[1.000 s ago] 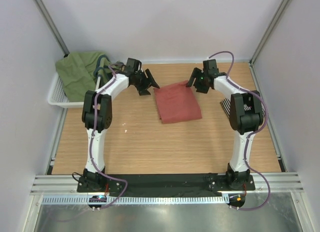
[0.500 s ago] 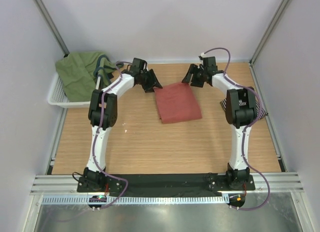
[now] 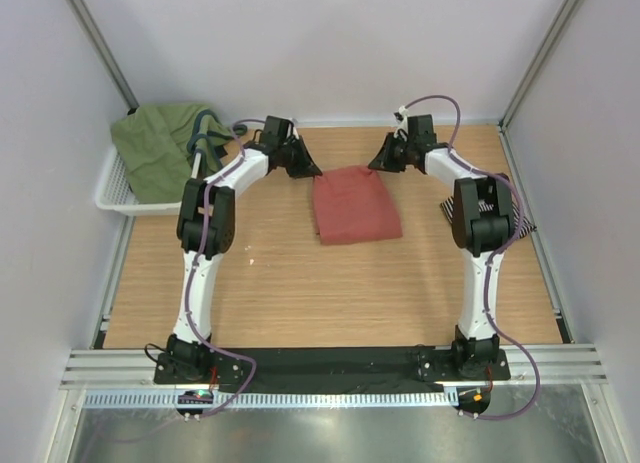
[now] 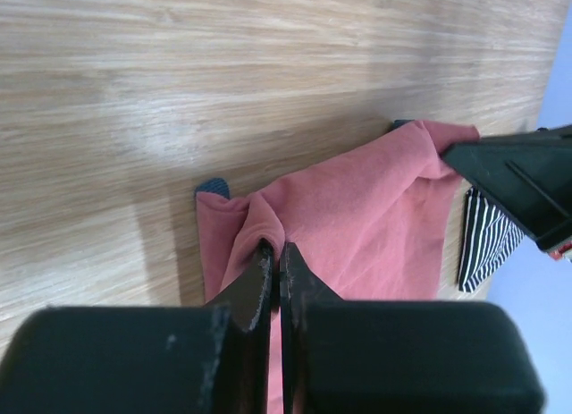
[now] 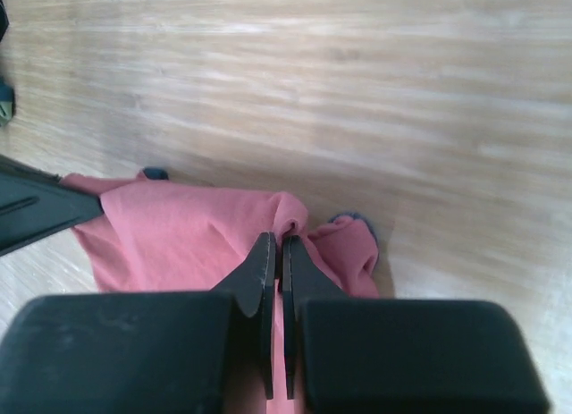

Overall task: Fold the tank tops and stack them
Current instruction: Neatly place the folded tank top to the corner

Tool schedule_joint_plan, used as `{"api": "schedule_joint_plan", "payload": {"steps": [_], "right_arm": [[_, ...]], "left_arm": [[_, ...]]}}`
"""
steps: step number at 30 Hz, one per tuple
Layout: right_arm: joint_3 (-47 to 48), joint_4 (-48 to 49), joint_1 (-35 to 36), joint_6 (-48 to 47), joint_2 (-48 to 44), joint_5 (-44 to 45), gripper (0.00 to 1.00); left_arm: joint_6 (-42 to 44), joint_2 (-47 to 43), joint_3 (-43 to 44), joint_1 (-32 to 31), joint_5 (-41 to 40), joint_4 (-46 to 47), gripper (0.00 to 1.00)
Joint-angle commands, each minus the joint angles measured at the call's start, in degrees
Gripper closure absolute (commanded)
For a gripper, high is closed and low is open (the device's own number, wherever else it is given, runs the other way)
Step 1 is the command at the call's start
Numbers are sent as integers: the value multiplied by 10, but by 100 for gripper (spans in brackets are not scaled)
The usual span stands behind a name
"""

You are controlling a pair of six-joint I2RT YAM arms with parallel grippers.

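The salmon-red tank top [image 3: 355,205] lies folded on the wooden table, its far edge lifted. My left gripper [image 3: 305,167] is shut on its far left corner; in the left wrist view the gripper [image 4: 275,249] pinches a fold of the red cloth [image 4: 357,217]. My right gripper [image 3: 383,163] is shut on its far right corner; in the right wrist view the gripper [image 5: 276,241] pinches the red cloth [image 5: 179,231]. The striped tank top [image 3: 455,211] lies folded at the right, mostly hidden behind my right arm. It also shows in the left wrist view [image 4: 487,244].
A white basket [image 3: 115,188] holding a green cloth [image 3: 160,148] stands at the far left. White walls close in the table on three sides.
Both grippers closed in on the red top's far corners and shut on them. The far edge now sits slightly bunched and lifted.
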Motion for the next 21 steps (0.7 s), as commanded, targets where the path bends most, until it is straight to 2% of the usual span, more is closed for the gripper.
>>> {"api": "schedule_joint_plan", "payload": {"steps": [1,11,17,21], "right_arm": [[-55,39,3,9,-103,-7,99],[-233,85,3,41,-284,65,99],[-279,70,2,71,-311,143,99],[-272,60,-4,81,-263,156,99]], "left_arm": [[20,-53,-24,0,20,46,100],[8,-163,-134,-4,46,89,100],[-14,-161,-115,-9,73,94,100],[-36,-107,-62,-12,88,94,100]]}}
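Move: Some 23 cm to the right hand's right and 13 cm nearer the base lies the folded striped tank top. From the left hand it is about 34 cm to the right and 12 cm back. The shut fingers already hold the red tank top's far edge just above the table, its body centred about 10 cm back and 3 cm left of the right hand, 9 cm back and 8 cm right of the left. Still pinching the red tank top's far edge, both hands draw back and lift it: the left goes back 4 cm, then up about 8 cm, drifting slightly right at the end. The right comes back about 8 cm and up 9, then sinks 2 cm while easing some 4 cm right towards the striped top and turning clockwise. ##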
